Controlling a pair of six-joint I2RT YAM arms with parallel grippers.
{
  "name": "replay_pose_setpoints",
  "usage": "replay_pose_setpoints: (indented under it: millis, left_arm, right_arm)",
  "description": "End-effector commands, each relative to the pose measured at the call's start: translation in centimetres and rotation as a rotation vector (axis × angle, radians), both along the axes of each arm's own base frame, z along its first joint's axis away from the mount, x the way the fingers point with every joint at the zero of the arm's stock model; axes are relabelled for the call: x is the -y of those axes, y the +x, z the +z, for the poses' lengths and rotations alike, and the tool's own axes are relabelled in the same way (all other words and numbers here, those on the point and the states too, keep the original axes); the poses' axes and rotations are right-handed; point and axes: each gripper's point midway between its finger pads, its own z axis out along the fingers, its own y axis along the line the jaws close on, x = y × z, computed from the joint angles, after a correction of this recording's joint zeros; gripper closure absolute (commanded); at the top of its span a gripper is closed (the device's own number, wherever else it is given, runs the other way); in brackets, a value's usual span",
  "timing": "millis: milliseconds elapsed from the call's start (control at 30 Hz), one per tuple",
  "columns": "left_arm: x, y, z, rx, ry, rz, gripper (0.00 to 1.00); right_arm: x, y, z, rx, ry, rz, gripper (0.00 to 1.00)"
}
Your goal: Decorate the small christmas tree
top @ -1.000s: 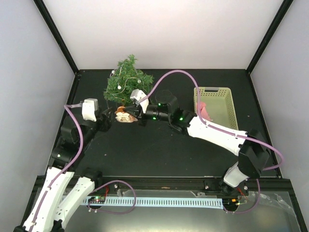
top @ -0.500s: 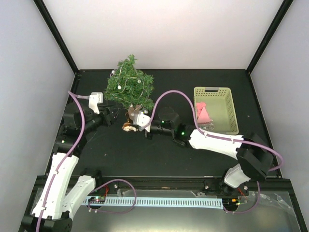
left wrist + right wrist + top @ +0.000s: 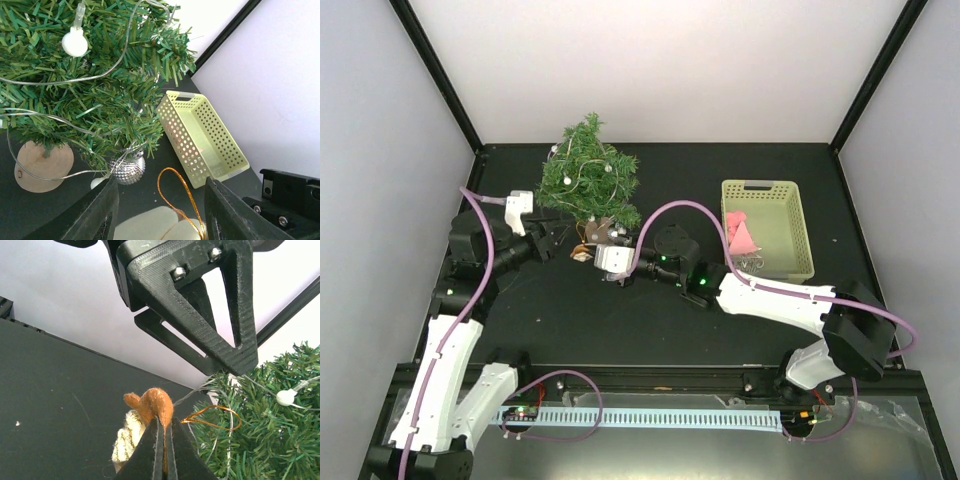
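Observation:
The small christmas tree [image 3: 588, 178] stands at the back left on a wooden disc base [image 3: 44, 162], strung with a light wire and carrying a silver ball [image 3: 128, 170]. My right gripper [image 3: 590, 254] is shut on the brown felt top of a cream and brown ornament [image 3: 156, 406], just in front of the tree [image 3: 270, 445]. The ornament's gold loop [image 3: 216, 417] sticks out towards the branches. My left gripper [image 3: 162, 212] is open, with the cream body [image 3: 150, 225] and gold loop [image 3: 180, 192] lying between its fingers [image 3: 97, 210] without touching them. In the right wrist view those fingers [image 3: 200, 305] hang just above the ornament.
A pale green lattice basket [image 3: 800, 225] sits at the back right with a pink item [image 3: 741, 232] inside; it also shows in the left wrist view [image 3: 200, 137]. Black posts and pale walls bound the dark table [image 3: 650, 320].
The right gripper has drawn the ornament back from the tree's front towards the near side. The left gripper has swung in beside the tree, over the ornament, and its jaws have narrowed a little.

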Motion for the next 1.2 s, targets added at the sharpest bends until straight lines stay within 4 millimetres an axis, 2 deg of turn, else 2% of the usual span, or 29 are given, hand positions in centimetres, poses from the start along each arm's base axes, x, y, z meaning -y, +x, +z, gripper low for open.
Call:
replay_pose_setpoints:
  millis: [0,233,533,600,767,967,1167]
  left_arm:
    - [0.2,0.1,1.4,0.006,-0.045,-0.018,0.52]
    - [1.2,0.6,0.9,-0.056,-0.149,-0.079,0.62]
    - [2.0,1.5,-0.8,-0.173,-0.238,-0.144,0.65]
    - [2.4,1.4,-0.7,-0.188,-0.260,-0.184,0.71]
    - [2.4,1.7,-0.7,-0.193,-0.276,-0.208,0.98]
    - [0.7,2.9,0.2,-0.079,-0.196,-0.101,0.98]
    - [0.5,3.7,1.5,0.003,-0.175,-0.095,0.98]
  right_arm:
    - [0.4,0.2,2.9,0.108,0.056,-0.036,0.99]
    - [0.2,0.1,3.5,0.127,0.074,-0.035,0.99]
    - [-0.2,0.2,3.6,0.130,0.072,-0.035,0.99]
    - [-0.3,0.3,3.5,0.127,0.072,-0.037,0.99]
    - [-0.7,1.0,2.9,0.099,0.060,-0.063,0.99]
    - [-1.7,2.2,1.5,0.012,0.059,-0.099,0.99]
    - [-2.1,2.8,1.5,-0.023,0.074,-0.120,0.99]
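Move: The gold loop of the brown-and-white ornament is about 4 cm right of the left hand, 1 cm ahead and 3 cm below; the ornament hangs 4 cm back of the loop. The tree's middle stands some 8 cm ahead of the left hand, 7 cm right and 8 cm lower. From the right hand, which already grips the ornament, the loop is about 3 cm ahead and 3 cm left, level with it. Left fingers reach some 3 cm forward-right, dipping, and close at the gold loop; right brings the ornament forward-left. ##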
